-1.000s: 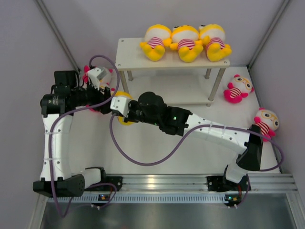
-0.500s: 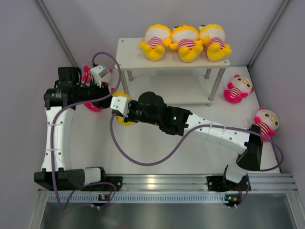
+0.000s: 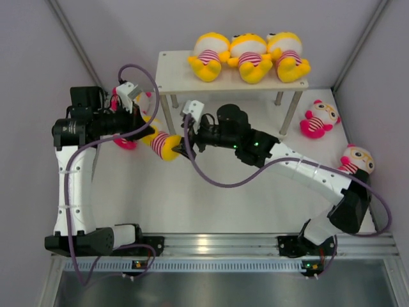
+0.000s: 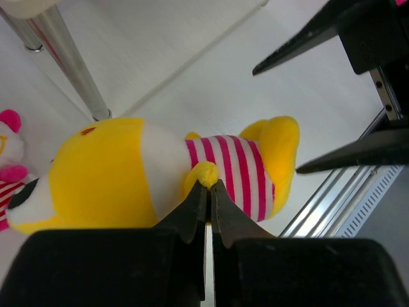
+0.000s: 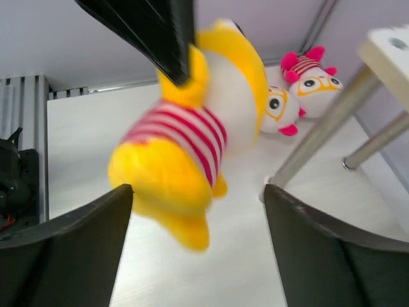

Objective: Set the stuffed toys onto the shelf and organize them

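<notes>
My left gripper is shut on the small yellow arm of a yellow doll in a red-and-white striped shirt, holding it off the table left of the shelf. In the top view the left gripper is just above-left of the doll. My right gripper is open, its jaws wide apart on either side of the doll's feet without touching; it also shows in the top view. Three yellow dolls lie in a row on the shelf's top board.
Two pink-limbed dolls lie by the shelf's front left leg, behind the held doll. Two more pink-limbed dolls lie right of the shelf and at the right wall. The lower shelf board is bare.
The right arm has drawn back to the right, off the yellow doll, with its jaws open. The left gripper has come in and now holds that doll by its arm.
</notes>
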Robot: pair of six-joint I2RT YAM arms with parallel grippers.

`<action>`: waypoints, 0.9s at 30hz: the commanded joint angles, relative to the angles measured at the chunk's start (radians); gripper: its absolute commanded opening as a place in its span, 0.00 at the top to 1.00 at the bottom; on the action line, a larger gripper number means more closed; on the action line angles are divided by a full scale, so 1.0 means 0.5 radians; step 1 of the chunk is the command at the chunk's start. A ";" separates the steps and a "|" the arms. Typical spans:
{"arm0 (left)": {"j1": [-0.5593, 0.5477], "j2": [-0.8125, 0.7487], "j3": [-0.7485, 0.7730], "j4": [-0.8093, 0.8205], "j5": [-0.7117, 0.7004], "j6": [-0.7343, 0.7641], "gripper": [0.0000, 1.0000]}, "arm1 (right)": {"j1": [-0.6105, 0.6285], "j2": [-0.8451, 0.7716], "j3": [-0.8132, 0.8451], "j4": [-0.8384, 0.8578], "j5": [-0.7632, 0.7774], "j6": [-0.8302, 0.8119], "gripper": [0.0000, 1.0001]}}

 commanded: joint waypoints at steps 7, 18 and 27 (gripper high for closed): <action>0.000 -0.083 0.329 0.042 0.099 -0.176 1.00 | -0.238 -0.474 -0.523 0.550 -0.625 0.280 0.01; 0.000 -0.114 0.396 0.042 0.087 -0.222 1.00 | -0.247 -0.272 -0.410 0.817 -0.987 0.638 0.01; -0.003 -0.095 0.418 0.045 0.038 -0.243 1.00 | -0.177 -0.177 -0.361 0.864 -0.883 0.881 0.04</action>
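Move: The yellow toy hangs from the left fingers by one small paw, its middle about 3 cm below them, 1 cm back and 1 cm to the right; from the right hand it lies some 7 cm left, 2 cm ahead and 1 cm lower. From the left hand, the shelf's near left corner is about 13 cm ahead, 1 cm right and at the same height. The nearer pink toy lies roughly 16 cm ahead of that hand, 9 cm left and 33 cm down. The left fingers keep their pinch on the yellow toy's paw and lift it about 6 cm, easing slightly back, then hold there. The right hand, already free of the toy, springs about 5 cm right and opens fully, then draws back and swings partly left again, rising a little while the wrist turns some 25 degrees, partly counter-clockwise, so the open fingers end beside the toy's feet. ##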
